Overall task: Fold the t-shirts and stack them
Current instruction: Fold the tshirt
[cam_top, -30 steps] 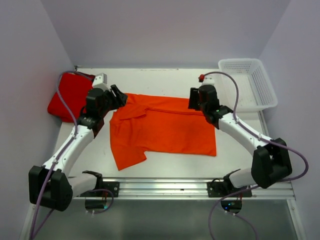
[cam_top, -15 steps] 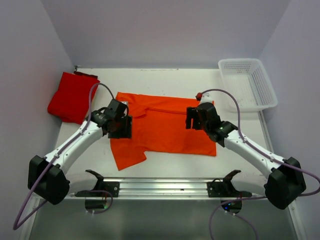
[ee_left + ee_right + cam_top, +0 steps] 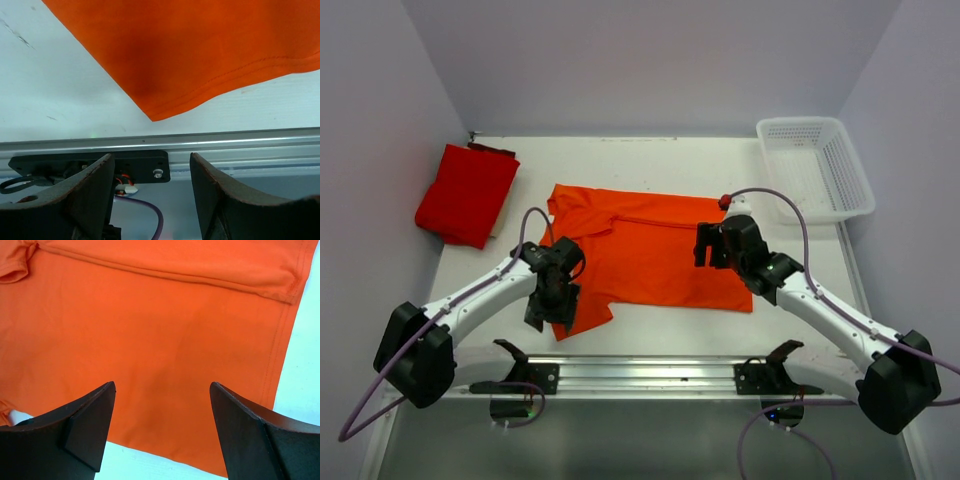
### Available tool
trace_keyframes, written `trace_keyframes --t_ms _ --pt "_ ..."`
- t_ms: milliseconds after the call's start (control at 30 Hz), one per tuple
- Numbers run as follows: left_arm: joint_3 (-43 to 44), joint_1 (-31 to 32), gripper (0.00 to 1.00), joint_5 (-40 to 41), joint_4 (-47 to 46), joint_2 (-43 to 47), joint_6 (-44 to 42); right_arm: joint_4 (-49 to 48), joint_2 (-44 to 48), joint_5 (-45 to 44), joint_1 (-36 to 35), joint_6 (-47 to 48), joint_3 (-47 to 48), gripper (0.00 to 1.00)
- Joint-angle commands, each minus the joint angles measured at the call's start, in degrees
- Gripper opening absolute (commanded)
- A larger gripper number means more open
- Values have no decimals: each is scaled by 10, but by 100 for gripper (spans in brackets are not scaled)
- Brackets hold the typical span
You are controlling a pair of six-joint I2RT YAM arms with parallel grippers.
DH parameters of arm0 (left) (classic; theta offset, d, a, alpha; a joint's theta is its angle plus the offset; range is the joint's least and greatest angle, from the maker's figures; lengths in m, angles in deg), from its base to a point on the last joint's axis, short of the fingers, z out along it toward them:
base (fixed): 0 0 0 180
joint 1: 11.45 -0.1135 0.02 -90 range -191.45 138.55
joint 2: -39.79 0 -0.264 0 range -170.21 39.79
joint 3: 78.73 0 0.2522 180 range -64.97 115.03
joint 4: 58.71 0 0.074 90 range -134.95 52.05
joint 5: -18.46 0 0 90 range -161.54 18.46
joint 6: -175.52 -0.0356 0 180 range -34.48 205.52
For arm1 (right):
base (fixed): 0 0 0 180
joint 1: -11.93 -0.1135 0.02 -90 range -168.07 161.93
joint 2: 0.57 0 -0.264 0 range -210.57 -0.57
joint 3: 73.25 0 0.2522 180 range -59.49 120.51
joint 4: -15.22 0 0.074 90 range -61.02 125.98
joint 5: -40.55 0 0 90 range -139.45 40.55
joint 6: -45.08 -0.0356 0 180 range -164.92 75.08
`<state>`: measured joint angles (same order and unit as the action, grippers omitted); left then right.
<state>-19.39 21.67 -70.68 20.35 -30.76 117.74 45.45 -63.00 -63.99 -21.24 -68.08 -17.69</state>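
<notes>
The orange t-shirt (image 3: 650, 250) lies spread flat in the middle of the table, with one folded band along its far edge. The red t-shirt (image 3: 468, 193) sits folded at the back left. My left gripper (image 3: 545, 312) hovers open over the orange shirt's near left corner. In the left wrist view that corner (image 3: 200, 50) lies beyond my empty left gripper (image 3: 150, 157). My right gripper (image 3: 703, 245) hangs open above the shirt's right part. The right wrist view shows orange cloth (image 3: 150, 330) beneath my right gripper (image 3: 162, 386), which holds nothing.
A white mesh basket (image 3: 817, 165) stands at the back right corner. The metal rail (image 3: 650, 372) carrying both arm bases runs along the near edge, close to the left gripper. Walls close in the table on the left, back and right.
Both grippers left the shirt's far edge and drew toward me, their jaws spreading wider. The left one swung down to the near left corner; the right moved a shorter way.
</notes>
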Motion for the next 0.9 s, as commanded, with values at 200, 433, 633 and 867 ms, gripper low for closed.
trace_keyframes --t_ms 200,433,633,867 --pt "-21 17 63 -58 -37 -36 14 -6 55 2 -3 5 -16 80" --pt "7 19 64 -40 -57 -104 -8 -7 72 5 -2 5 -29 80" --pt "-6 17 66 -39 -97 -165 -30 2 83 0 -2 7 -29 80" --pt "-14 -21 65 -46 -123 -188 -56 10 91 -11 -3 13 -27 81"
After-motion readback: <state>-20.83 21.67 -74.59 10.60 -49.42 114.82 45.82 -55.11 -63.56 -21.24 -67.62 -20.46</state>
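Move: The sleeve's near corner, on the orange t-shirt, lies almost under the left hand: about 6 cm below it, 1 cm back and 2 cm to its right. The middle of the shirt body is some 14 cm ahead and 20 cm right of that hand, and the metal rail about 9 cm straight back. From the right hand the same corner is roughly 17 cm back, 25 cm left and 13 cm below. The left hand sinks about 5 cm to the sleeve's near corner, still-open fingertips swinging back some 10 degrees. ##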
